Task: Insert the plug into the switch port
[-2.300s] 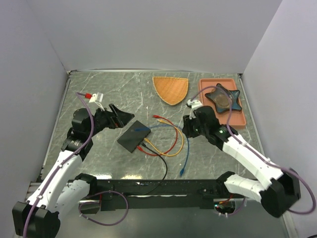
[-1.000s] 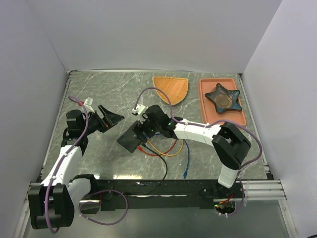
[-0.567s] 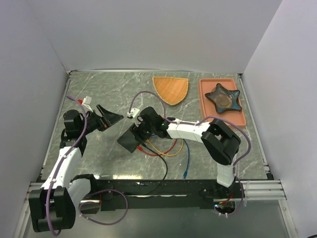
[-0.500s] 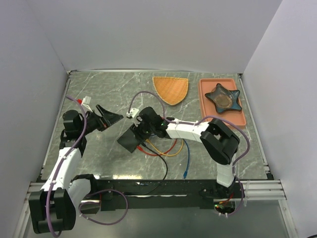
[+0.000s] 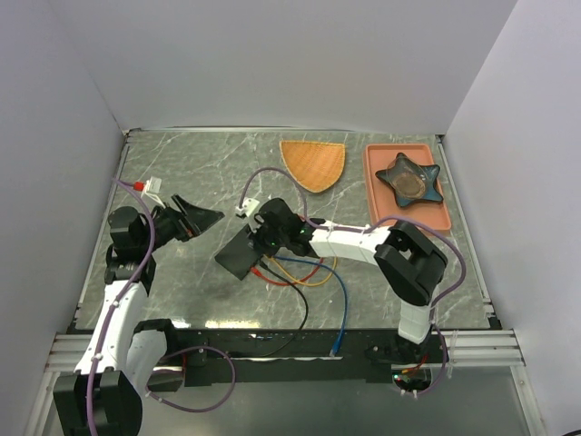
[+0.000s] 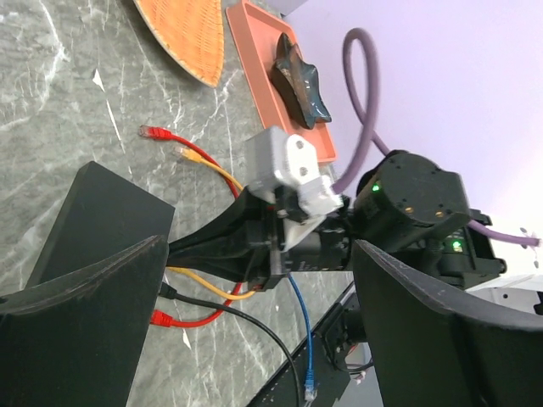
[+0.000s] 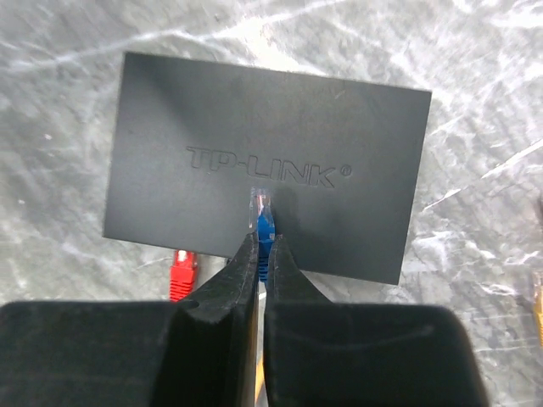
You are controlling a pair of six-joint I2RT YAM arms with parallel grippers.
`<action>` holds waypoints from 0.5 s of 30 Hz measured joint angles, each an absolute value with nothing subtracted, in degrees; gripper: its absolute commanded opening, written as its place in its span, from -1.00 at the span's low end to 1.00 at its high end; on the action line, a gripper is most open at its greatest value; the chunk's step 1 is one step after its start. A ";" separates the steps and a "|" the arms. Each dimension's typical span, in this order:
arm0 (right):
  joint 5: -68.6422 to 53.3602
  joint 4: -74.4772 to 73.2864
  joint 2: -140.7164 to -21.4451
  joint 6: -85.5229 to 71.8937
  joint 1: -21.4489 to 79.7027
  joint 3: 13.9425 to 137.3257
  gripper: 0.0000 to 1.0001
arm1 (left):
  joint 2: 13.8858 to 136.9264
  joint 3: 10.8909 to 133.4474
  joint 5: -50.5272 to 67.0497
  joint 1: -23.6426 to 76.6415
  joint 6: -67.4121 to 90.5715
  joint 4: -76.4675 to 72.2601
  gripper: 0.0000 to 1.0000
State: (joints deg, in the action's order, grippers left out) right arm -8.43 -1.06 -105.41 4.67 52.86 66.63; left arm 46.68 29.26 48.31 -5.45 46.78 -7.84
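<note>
The blue plug (image 7: 264,225) with its clear tip is pinched between my right gripper (image 7: 263,242) jaws, which are shut on it. It hangs over the top of the flat black switch box (image 7: 170,195), pointing across the lid near its cable-side edge. From above, the right gripper (image 5: 263,238) sits at the box (image 5: 238,256). The switch port is hidden on the box's edge, where a red plug (image 7: 181,273) pokes out. My left gripper (image 5: 204,216) stands open to the left of the box, holding nothing. The blue cable (image 5: 343,300) trails toward the near edge.
Red, yellow and black cables (image 5: 300,272) lie looped just right of the box. An orange fan-shaped basket (image 5: 313,163) and a pink tray (image 5: 372,182) with a dark star-shaped dish (image 5: 408,179) sit at the back right. The arm bases' black rail (image 5: 290,343) runs along the near edge.
My right gripper has closed on the blue plug over the box, and the blue cable's free end has slid to the near rail. The left arm drew back slightly left, still open.
</note>
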 measured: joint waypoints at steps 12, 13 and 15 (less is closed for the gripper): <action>-9.10 0.32 -103.70 4.73 52.88 64.42 -0.25 | 46.48 29.26 48.14 -5.45 46.11 -6.15 0.93; -9.08 0.34 -103.72 4.67 52.88 64.42 -0.25 | 46.48 29.26 48.14 -5.45 46.11 -6.15 0.93; -9.08 0.34 -103.72 4.56 52.90 64.42 -0.25 | 46.48 29.26 48.14 -5.45 46.09 -6.15 0.92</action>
State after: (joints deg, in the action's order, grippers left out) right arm -9.08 0.34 -103.72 4.56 52.90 64.42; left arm 46.48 29.26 48.14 -5.45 46.09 -6.15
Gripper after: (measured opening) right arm 0.372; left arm 0.963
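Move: The right hand holds the blue plug in shut fingers just above the switch; the switch's middle lies about 2 cm ahead, 4 cm to the left and 3 cm below. At its port edge, the red plug is some 4 cm back and straight below, the black plug 2 cm back and 1 cm right, the yellow plug level and 2 cm right, all about 3 cm lower. From the left hand the switch lies roughly 5 cm back, 8 cm right and 20 cm down. Open the right fingers from shut to about a third and let go of the blue plug over the top of the switch. Lift the hand about 1 cm as they part, then ease most of that back down, keeping the fingertips around the plug and the wrist at practically the same angle. ##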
